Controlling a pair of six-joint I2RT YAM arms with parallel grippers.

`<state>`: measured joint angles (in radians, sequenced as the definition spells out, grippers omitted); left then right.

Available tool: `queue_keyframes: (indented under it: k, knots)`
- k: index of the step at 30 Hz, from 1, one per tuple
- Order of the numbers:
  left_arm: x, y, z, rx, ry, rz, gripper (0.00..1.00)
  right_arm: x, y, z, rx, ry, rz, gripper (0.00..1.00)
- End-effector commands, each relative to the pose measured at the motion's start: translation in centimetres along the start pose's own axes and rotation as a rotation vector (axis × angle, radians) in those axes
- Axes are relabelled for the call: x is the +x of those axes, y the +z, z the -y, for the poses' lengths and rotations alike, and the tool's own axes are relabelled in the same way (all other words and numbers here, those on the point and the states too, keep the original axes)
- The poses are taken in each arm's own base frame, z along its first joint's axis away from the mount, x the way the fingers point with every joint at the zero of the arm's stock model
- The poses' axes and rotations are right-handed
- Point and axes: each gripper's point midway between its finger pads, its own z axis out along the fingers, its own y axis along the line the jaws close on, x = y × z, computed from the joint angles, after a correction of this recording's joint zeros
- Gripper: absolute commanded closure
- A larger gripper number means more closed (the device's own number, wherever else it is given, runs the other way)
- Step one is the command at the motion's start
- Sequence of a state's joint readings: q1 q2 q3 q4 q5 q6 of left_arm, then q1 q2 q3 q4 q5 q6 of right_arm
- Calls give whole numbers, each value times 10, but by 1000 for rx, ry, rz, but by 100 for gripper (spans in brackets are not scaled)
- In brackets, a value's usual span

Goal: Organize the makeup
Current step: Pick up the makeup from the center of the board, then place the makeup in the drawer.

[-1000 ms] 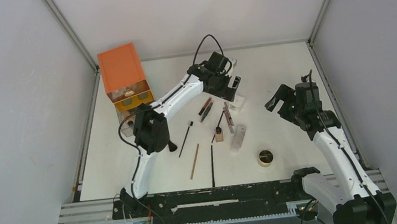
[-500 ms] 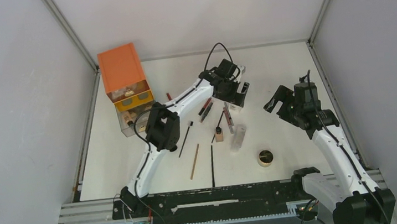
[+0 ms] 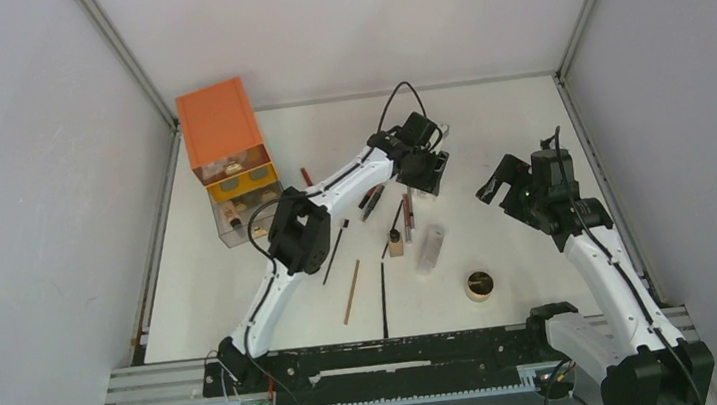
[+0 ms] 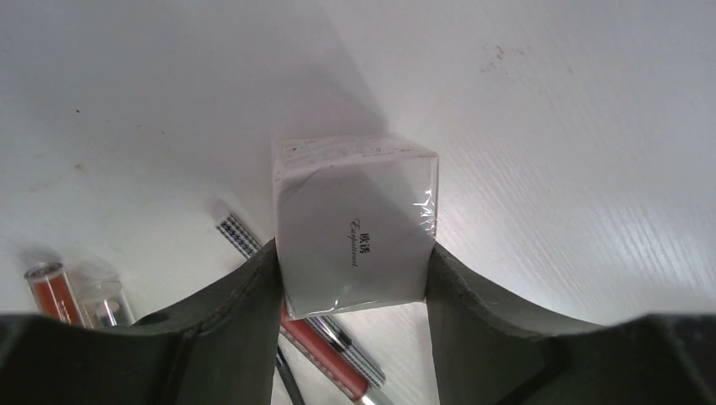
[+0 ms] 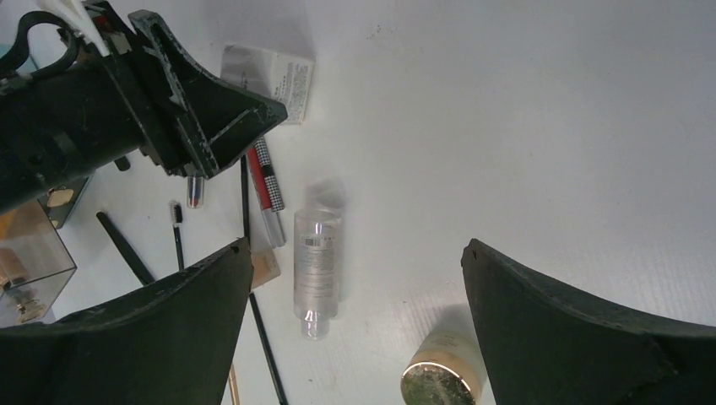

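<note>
In the left wrist view a small white box point(image 4: 355, 228) in clear wrap sits between my left gripper's point(image 4: 353, 255) jaws, which press on both of its sides. Seen from above, that gripper point(image 3: 427, 177) is at the table's far middle, covering most of the box point(image 3: 425, 193). More makeup lies nearer: a red checkered tube point(image 3: 408, 214), a clear tube point(image 3: 429, 248), a tan jar point(image 3: 480, 285), a wooden pencil point(image 3: 352, 291) and a black pencil point(image 3: 384, 300). My right gripper point(image 3: 498, 183) hangs open above the table, with the clear tube point(image 5: 317, 261) and the jar point(image 5: 439, 375) below it.
The orange three-drawer box point(image 3: 221, 126) stands at the back left with its clear bottom drawer point(image 3: 236, 220) pulled out. A small tan bottle point(image 3: 396, 243) and a thin black brush point(image 3: 335, 253) lie among the pencils. Grey walls enclose the table on three sides.
My left arm has reached further right and down over the white box, and its jaws have closed in against it. The right arm has barely moved.
</note>
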<state>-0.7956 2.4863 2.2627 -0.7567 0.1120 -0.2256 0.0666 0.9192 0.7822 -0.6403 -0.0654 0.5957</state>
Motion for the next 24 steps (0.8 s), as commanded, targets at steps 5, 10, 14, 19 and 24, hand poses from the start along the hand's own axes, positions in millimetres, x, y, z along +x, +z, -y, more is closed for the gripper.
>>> queue_keyframes:
  k: [5,10,14,19,24]
  knots:
    - [-78,-150,40,31,102,312,63,-5,4,-9,-32,8,10,0]
    - [-72,-217,25,-57,96,381,63,-5,7,-10,-35,5,7,0]
    - [-34,-262,-27,-284,46,385,63,-6,10,-11,-42,5,6,0]
    - [35,-308,-102,-395,-162,382,64,-3,19,-16,-64,4,-18,0]
    - [90,-335,-174,-573,-312,390,64,1,26,-21,-83,5,-35,1]
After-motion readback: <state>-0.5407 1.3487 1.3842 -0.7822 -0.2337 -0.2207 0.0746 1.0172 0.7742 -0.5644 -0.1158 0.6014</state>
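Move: The white makeup box is already between my left fingers on the board. The open clear drawer I carry it to lies about 36 cm left and 3 cm back of that hand, roughly 1 cm higher. The two crossed liner pens lie some 4 cm back and 4 cm left, the lipstick pair 11 cm left and level, and the red pencil 24 cm left and 4 cm ahead. From my right hand the drawer is some 53 cm left, 10 cm ahead and 10 cm below. Keeping the white box pinched, I lift it off the board with my left hand, up about 22 cm, then sweep it fast some 28 cm left towards the open drawer, drawing back around 6 cm and sinking slightly at the end. My wrist swings counter-clockwise and tips its fingers upward. My open right hand only creeps about 2 cm forward, down and left. ##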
